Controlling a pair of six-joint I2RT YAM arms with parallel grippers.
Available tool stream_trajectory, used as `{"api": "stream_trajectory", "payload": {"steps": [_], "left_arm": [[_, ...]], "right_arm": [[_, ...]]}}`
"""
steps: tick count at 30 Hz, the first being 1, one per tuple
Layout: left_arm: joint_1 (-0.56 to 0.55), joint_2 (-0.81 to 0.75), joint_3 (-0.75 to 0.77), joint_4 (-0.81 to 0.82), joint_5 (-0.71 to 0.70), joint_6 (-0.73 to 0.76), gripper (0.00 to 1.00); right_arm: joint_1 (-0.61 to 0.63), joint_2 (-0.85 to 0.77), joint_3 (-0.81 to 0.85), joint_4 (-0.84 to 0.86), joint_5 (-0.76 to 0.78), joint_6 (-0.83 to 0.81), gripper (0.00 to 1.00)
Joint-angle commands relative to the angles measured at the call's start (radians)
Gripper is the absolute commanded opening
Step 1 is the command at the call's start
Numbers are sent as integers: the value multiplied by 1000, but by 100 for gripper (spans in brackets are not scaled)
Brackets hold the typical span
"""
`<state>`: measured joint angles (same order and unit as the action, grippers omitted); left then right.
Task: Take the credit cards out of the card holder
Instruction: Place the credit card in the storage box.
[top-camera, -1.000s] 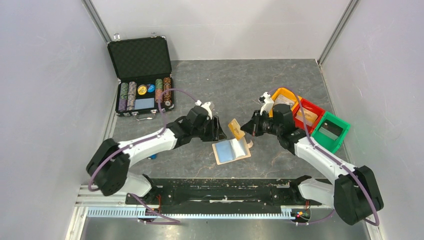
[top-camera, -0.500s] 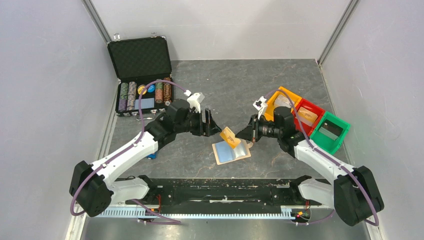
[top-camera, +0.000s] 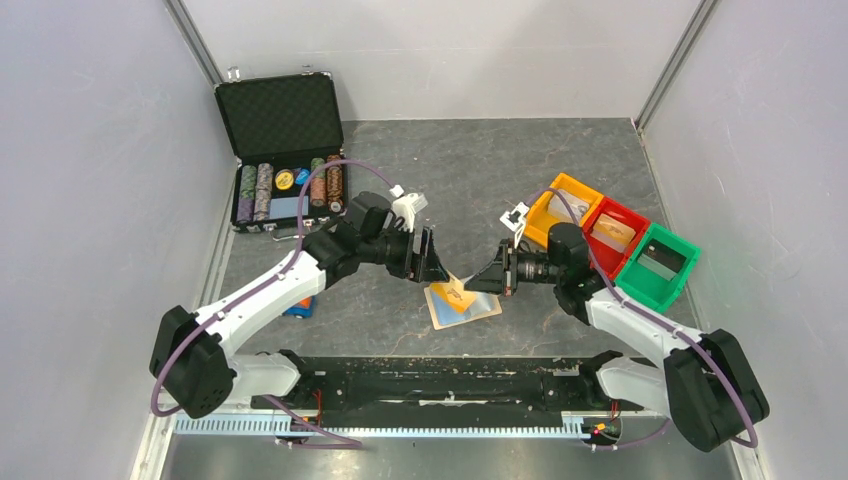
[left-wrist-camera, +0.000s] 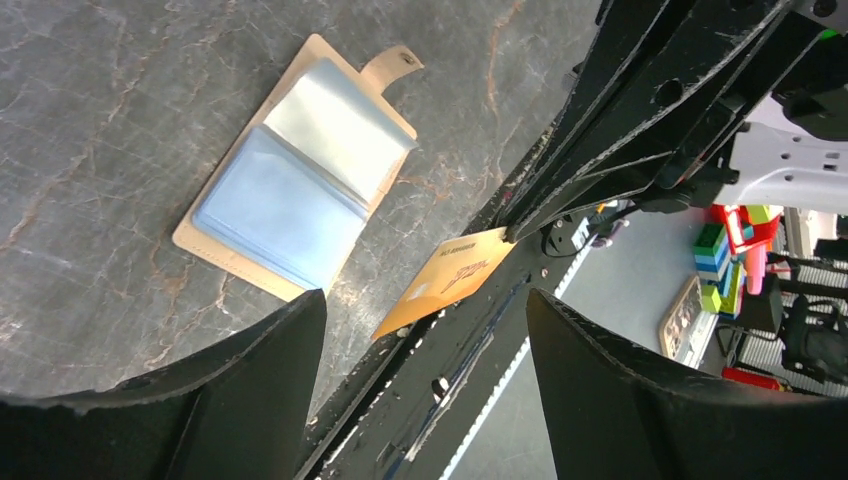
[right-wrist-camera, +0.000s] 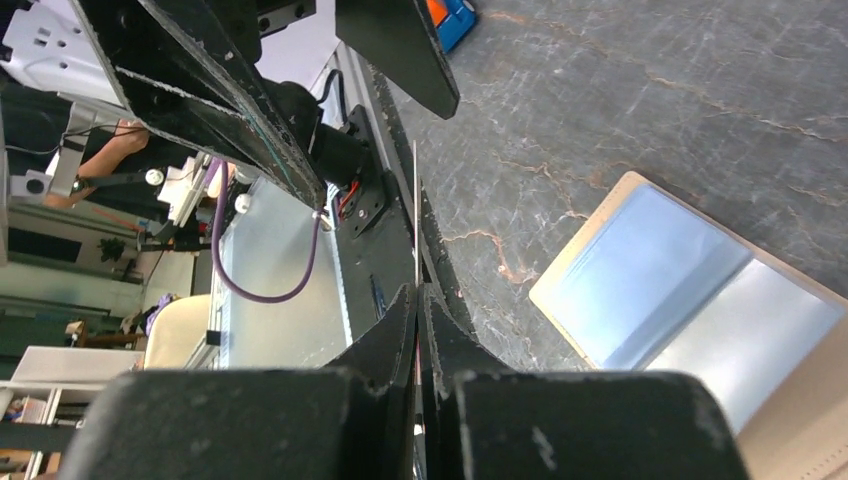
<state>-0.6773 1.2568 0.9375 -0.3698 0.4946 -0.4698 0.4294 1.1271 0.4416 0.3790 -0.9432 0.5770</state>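
Note:
The card holder (top-camera: 482, 309) lies open on the table, blue pockets up, tan tab at its edge; it also shows in the left wrist view (left-wrist-camera: 300, 180) and the right wrist view (right-wrist-camera: 690, 300). My right gripper (top-camera: 488, 279) is shut on an orange-printed credit card (top-camera: 455, 292), holding it by one corner just above the holder's left part. The card (left-wrist-camera: 447, 282) hangs tilted in the left wrist view and shows edge-on (right-wrist-camera: 415, 215) between the shut right gripper (right-wrist-camera: 417, 297). My left gripper (top-camera: 433, 262) is open beside the card, empty (left-wrist-camera: 425, 385).
An open black chip case (top-camera: 283, 150) with poker chips sits at the back left. Orange (top-camera: 560, 197), red (top-camera: 617, 228) and green (top-camera: 660, 262) bins stand at the right. A small blue object (top-camera: 300, 308) lies under the left arm.
My right gripper has carried the card toward the front, over the holder. My left gripper has opened wider and risen.

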Motion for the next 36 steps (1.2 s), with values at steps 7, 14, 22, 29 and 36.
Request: {"api": "stream_trajectory", "payload": {"steps": [7, 14, 22, 29, 36], "left_arm": [[1, -7, -77, 176, 200, -73, 71], [2, -12, -93, 235, 258, -117, 50], [9, -3, -163, 363, 301, -233, 2], [30, -66, -202, 409, 199, -289, 2], [55, -160, -273, 530, 115, -392, 2]], "right_arm": [[17, -47, -9, 92, -53, 32, 0], [18, -47, -18, 84, -52, 23, 0], [16, -65, -6, 81, 0, 44, 17], [9, -156, -38, 96, 150, 114, 54], [6, -205, -112, 200, 195, 234, 60]]}}
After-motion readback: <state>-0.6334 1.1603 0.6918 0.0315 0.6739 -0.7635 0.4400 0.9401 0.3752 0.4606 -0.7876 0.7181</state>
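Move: The orange card is held in the right fingertips, its middle roughly 3 cm to that hand's left and 1 cm back and below. From the open left hand the card's middle lies about 5 cm right, 4 cm back and 2 cm lower. The open card holder lies on the table about 9 cm right and 6 cm back of the left hand, 12 cm below. From the right hand, the left fingertips are some 9 cm left, 3 cm ahead and 2 cm higher. The left fingers pinch the card by its near corner: that hand comes about 3 cm back and 2 cm right, its fingertips tipping up some 15 degrees, and shuts nearly fully. The right hand, after easing back and up a centimetre, opens wide, lets go and rises another 2 cm, edging forward; the left then moves the card slightly forward and left. ##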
